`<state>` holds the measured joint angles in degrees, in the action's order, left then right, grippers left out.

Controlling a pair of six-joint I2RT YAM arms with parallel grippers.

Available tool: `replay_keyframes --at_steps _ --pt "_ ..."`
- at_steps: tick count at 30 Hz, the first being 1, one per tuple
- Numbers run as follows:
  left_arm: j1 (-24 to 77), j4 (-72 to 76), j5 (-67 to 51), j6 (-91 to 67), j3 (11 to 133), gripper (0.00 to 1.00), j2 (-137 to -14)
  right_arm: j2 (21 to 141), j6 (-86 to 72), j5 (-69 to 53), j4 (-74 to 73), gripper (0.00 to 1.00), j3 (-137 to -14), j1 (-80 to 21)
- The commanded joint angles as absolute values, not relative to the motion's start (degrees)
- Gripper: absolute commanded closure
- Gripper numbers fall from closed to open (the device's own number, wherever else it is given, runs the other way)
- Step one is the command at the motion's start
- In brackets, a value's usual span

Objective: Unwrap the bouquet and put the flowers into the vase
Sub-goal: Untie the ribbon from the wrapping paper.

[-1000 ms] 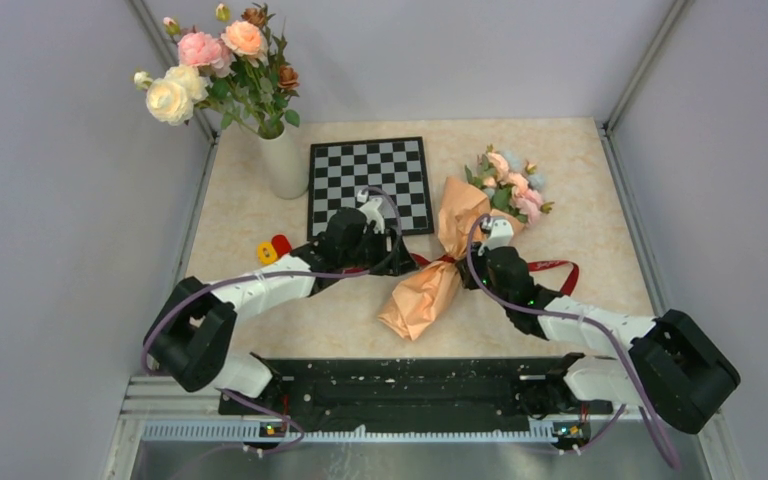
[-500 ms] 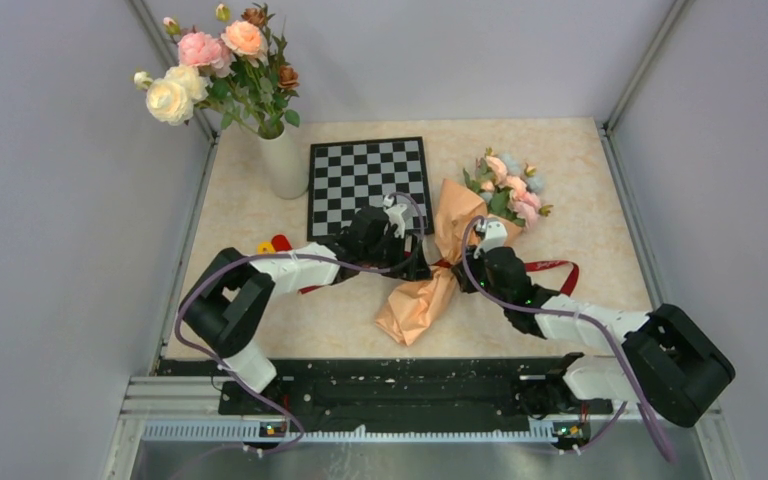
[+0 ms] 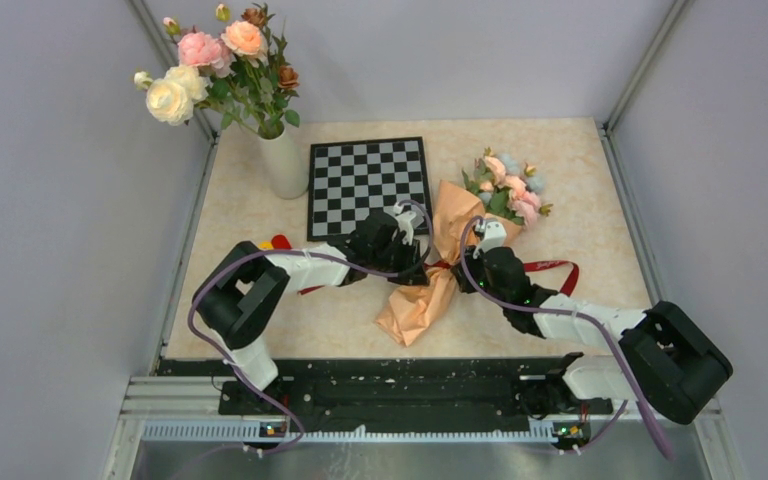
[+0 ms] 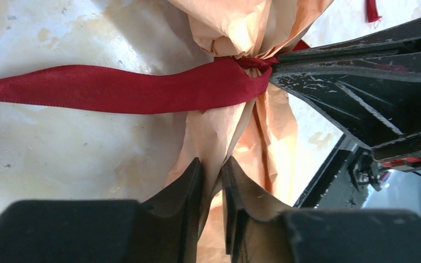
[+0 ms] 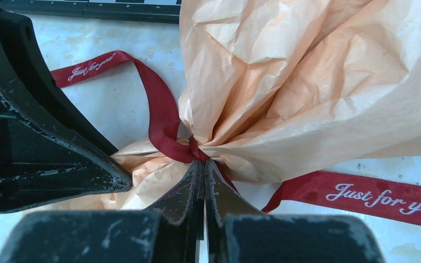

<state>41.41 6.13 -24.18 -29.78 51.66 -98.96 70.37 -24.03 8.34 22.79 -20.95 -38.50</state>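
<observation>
The bouquet [image 3: 430, 290] lies slanted on the table, a peach paper cone tied with dark red ribbon [image 4: 115, 87]. Its flowers [image 3: 510, 190] stick out at the far right end. My left gripper [image 3: 418, 262] is at the cone's left side, just below the knot. In the left wrist view the left gripper [image 4: 212, 161] is shut on a fold of the peach paper [image 4: 263, 126]. My right gripper [image 5: 204, 163] is shut, its tips pressed against the ribbon knot [image 5: 192, 149] from the right. The white vase [image 3: 283, 160] stands at the far left.
Large cream, pink and peach roses [image 3: 210, 70] fill the vase. A chessboard [image 3: 370, 185] lies behind the left gripper. Small red and yellow pieces [image 3: 273, 245] sit by the left arm. One ribbon tail [image 3: 555, 268] trails right. Walls close in both sides.
My left arm has reached right from beside the chessboard to the bouquet and closed its jaws on the paper. The cone's lower end stayed about where it was. The right arm held still.
</observation>
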Motion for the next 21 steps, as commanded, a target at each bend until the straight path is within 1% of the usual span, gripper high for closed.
replay_keyframes --at_steps 1,3,4,7,10,13,21 --pt "41.74 8.00 -23.63 -28.79 53.17 0.86 -100.40 70.14 -23.56 9.28 27.34 1.00 -21.86 -38.84" --pt "41.83 7.64 -22.75 -28.82 53.10 0.99 -100.39 70.14 -23.70 10.05 27.23 1.00 -21.76 -39.01" --pt "41.86 7.38 -22.17 -28.75 53.01 1.00 -100.33 70.14 -23.70 10.76 27.07 1.00 -21.76 -39.02" --pt "41.84 6.50 -20.15 -28.58 52.53 1.00 -99.85 69.84 -24.12 13.83 26.08 1.00 -21.72 -39.11" --pt "41.84 6.39 -18.57 -28.73 51.53 1.00 -99.25 68.94 -26.37 20.11 23.65 1.00 -21.39 -39.11" --pt "41.84 6.63 -17.70 -29.06 50.48 1.00 -99.07 67.70 -28.40 23.90 21.87 1.00 -20.75 -39.11" --pt "41.89 7.25 -16.21 -29.61 49.24 1.00 -98.62 63.80 -30.58 25.24 23.35 1.00 -17.81 -39.11"
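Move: The right fingers are already shut on the ribbon at its knot around the paper's neck. For the left hand, the fold of wrapping paper it will pinch is between its half-open fingers, with the knot about 3 cm ahead and 4 cm to the right. The paper's lower half lies some 7 cm behind the left hand and 2 cm left. From the right hand, the ribbon's loose right end is about 18 cm to the right, straight across; the flowers are some 18 cm ahead and 11 cm right. The left fingers close fully on the paper fold just below the knot, the hand easing about 1 cm down and then 1 cm forward. Once they are shut, the right hand, still gripping the ribbon at the knot, pulls it away to the right by about 3 cm, its wrist swinging some 10 degrees clockwise. ##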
